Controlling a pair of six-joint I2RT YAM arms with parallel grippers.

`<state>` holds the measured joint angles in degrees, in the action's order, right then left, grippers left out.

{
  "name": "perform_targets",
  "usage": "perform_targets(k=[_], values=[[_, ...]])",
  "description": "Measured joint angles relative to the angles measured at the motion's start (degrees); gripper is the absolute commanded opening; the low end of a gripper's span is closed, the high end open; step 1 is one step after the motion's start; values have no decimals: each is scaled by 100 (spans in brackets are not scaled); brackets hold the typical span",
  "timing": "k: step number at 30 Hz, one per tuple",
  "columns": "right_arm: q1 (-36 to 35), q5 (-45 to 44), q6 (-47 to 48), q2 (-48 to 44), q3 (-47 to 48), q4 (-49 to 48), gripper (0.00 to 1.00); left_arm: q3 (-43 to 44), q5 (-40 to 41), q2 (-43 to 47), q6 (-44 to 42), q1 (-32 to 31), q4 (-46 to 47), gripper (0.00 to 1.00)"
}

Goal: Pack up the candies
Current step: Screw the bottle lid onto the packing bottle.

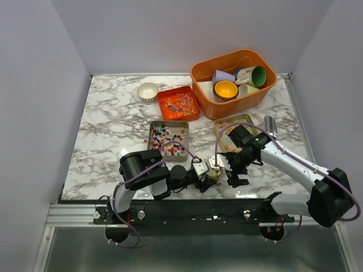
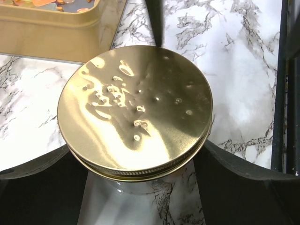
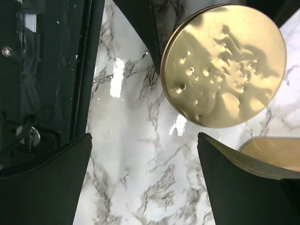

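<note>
A glass jar with a round gold lid (image 2: 136,108) stands near the table's front edge (image 1: 214,171). My left gripper (image 2: 137,145) reaches in from the left (image 1: 207,169), and its fingers lie against the jar on both sides just under the lid rim. To the jar's right my right gripper (image 1: 231,171) hovers open over bare marble (image 3: 144,138), and the lid (image 3: 225,65) shows at its upper right. Bright wrapped candies (image 1: 168,140) fill a gold tin (image 1: 152,127), and more lie in an orange tray (image 1: 178,103). A second tin (image 1: 245,119) is mostly hidden under the right arm.
An orange bin (image 1: 203,76) with coloured cups stands at the back right. A small white bowl (image 1: 148,91) sits left of the orange tray. The black rail (image 1: 187,212) runs along the near table edge. A tin wall (image 2: 51,33) stands just behind the jar.
</note>
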<state>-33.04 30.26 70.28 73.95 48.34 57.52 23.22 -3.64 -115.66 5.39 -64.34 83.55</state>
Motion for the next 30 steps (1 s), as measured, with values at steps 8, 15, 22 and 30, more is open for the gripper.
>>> perform_targets(k=[8, 15, 22, 30], values=[[354, 151, -498, -223, 601, 87, 100, 2, -4, 0, 26, 11, 0, 0], [293, 863, -577, 1082, 1705, -125, 100, 9, -4, 0, 28, 11, -2, 0], [42, 1128, -114, 2090, 2157, 103, 100, 9, -2, 0, 26, 17, -4, 0], [-55, 1132, 223, 2164, 2048, 332, 100, 15, 7, 0, 31, 111, -9, 0]])
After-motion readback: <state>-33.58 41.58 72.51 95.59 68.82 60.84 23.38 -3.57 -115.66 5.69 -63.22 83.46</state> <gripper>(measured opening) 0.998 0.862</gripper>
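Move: The gold lid, already on the bottle that the left hand holds, lies about 4 cm ahead of the right hand's open fingers and some 8 cm to their left, nearly level with them. From the left hand it sits about 4 cm above. The gummy tin is some 19 cm ahead of the right hand, 1 cm to its right and 5 cm lower; the candy tin is about 16 cm ahead and 28 cm left, equally low. The lid gets a fresh approach: wide open, the right hand lifts about 5 cm while swinging left and forward some 7 cm each way, then sinks about 3.5 cm and eases back 2 cm, so its fingers come to stand on either side of the lid. The wrist ends tilted roughly 10 degrees; the left hand keeps its hold on the bottle below. ##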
